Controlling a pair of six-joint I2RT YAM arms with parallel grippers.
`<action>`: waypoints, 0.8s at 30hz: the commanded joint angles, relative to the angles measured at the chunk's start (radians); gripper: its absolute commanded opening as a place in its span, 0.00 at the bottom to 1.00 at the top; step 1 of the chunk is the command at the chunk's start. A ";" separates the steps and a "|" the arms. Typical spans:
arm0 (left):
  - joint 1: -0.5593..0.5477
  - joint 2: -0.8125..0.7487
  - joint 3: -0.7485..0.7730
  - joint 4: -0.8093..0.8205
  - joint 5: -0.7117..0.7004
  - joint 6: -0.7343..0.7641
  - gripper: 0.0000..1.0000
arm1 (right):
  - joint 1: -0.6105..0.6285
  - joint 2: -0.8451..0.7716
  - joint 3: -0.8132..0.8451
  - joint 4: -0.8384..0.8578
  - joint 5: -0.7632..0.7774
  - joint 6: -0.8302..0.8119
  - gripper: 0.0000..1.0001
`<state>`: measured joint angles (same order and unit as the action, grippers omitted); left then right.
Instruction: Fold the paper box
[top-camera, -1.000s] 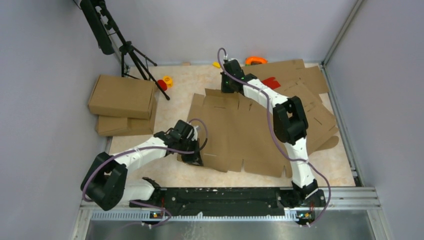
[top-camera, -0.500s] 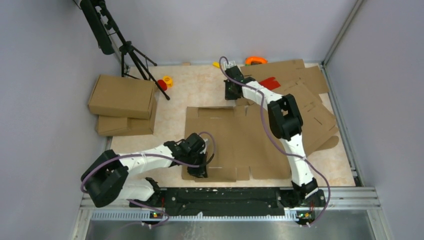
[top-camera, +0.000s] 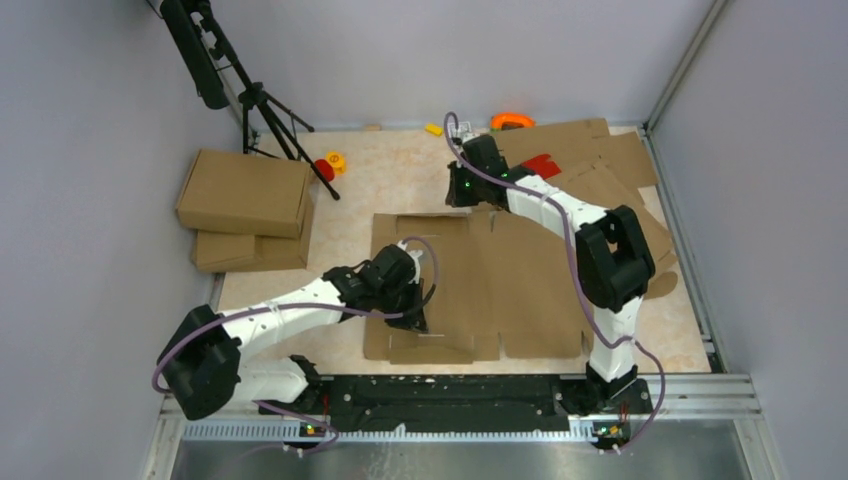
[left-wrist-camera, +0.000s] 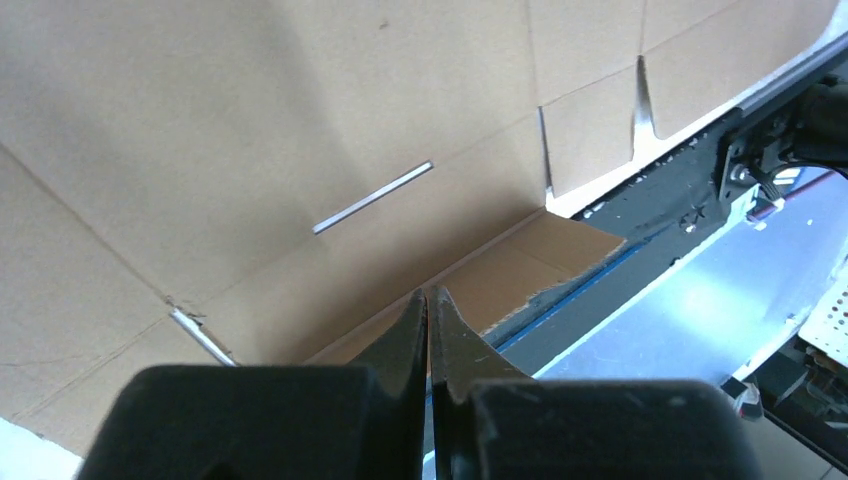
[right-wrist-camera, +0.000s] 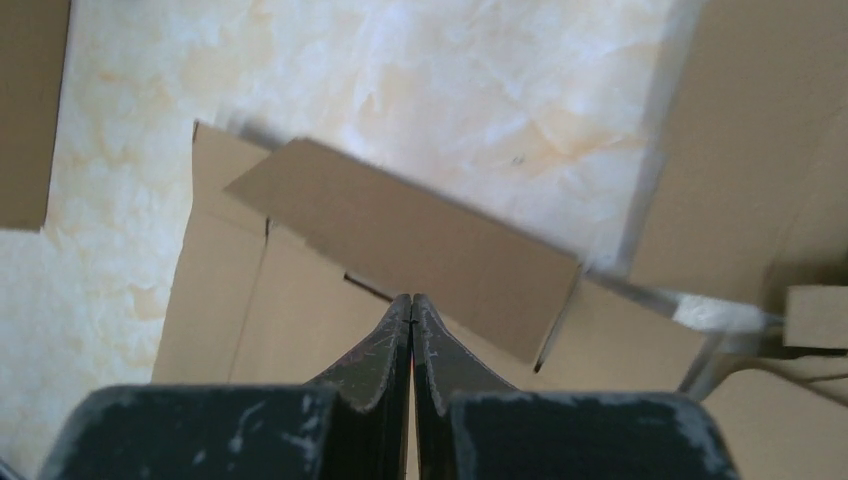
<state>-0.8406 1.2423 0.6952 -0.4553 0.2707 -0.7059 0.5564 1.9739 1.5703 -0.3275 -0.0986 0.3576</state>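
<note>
The paper box (top-camera: 500, 280) is a flat brown die-cut blank lying square in the middle of the table, its slots and creases showing (left-wrist-camera: 300, 120). My left gripper (top-camera: 416, 322) is shut with nothing between its jaws. Its tips (left-wrist-camera: 428, 292) rest over the crease by the blank's near left flap (left-wrist-camera: 520, 265). My right gripper (top-camera: 462, 196) is also shut and empty, at the blank's far edge. In the right wrist view its tips (right-wrist-camera: 412, 298) sit just before a far flap (right-wrist-camera: 400, 240) that stands tilted up off the panel (right-wrist-camera: 250, 300).
Two folded cardboard boxes (top-camera: 245, 192) are stacked at the left. A heap of flat cardboard sheets (top-camera: 600, 160) lies at the back right, partly under the blank. A black tripod (top-camera: 262, 110), small red and yellow pieces (top-camera: 330, 163) and an orange object (top-camera: 511, 121) sit along the back. The arms' base rail (top-camera: 450, 390) runs along the near edge.
The blank slid toward the near edge and turned to lie square. My left gripper moved up a little and right over it. The right arm's elbow swung out to the right.
</note>
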 joint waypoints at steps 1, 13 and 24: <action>-0.002 0.030 0.038 0.011 0.061 0.033 0.00 | 0.053 -0.028 -0.098 0.085 -0.068 0.002 0.00; -0.054 0.086 -0.024 0.119 0.136 -0.025 0.00 | 0.076 0.121 -0.001 0.093 0.006 0.047 0.00; -0.113 0.019 -0.088 0.090 0.098 -0.059 0.00 | 0.054 0.298 0.249 -0.019 0.089 0.061 0.00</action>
<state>-0.9424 1.3098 0.6319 -0.3813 0.3733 -0.7456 0.6262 2.2311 1.7447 -0.3168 -0.0410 0.3985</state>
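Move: The paper box's far flap, folded inward, lies about 5 cm left of the right hand, 1 cm back and 9 cm below. On the table beyond it are the red patch, 14 cm ahead and 20 cm right of that hand, and the card deck, some 23 cm ahead and 2 cm right. The near flap is about 4 cm back, 1 cm right and 5 cm below the left hand; from there, the small tab sits some 13 cm right and 1 cm back. The closed right fingertips end up tucked behind the far flap's free edge, touching its inner face: the hand sinks about 7 cm while drawing back, then turns and drives forward some 6 cm, drifting left all the while. The left hand, fingers shut, eases back about 5 cm and slightly down to the near flap, tilting a little; its contact can't be made out. ##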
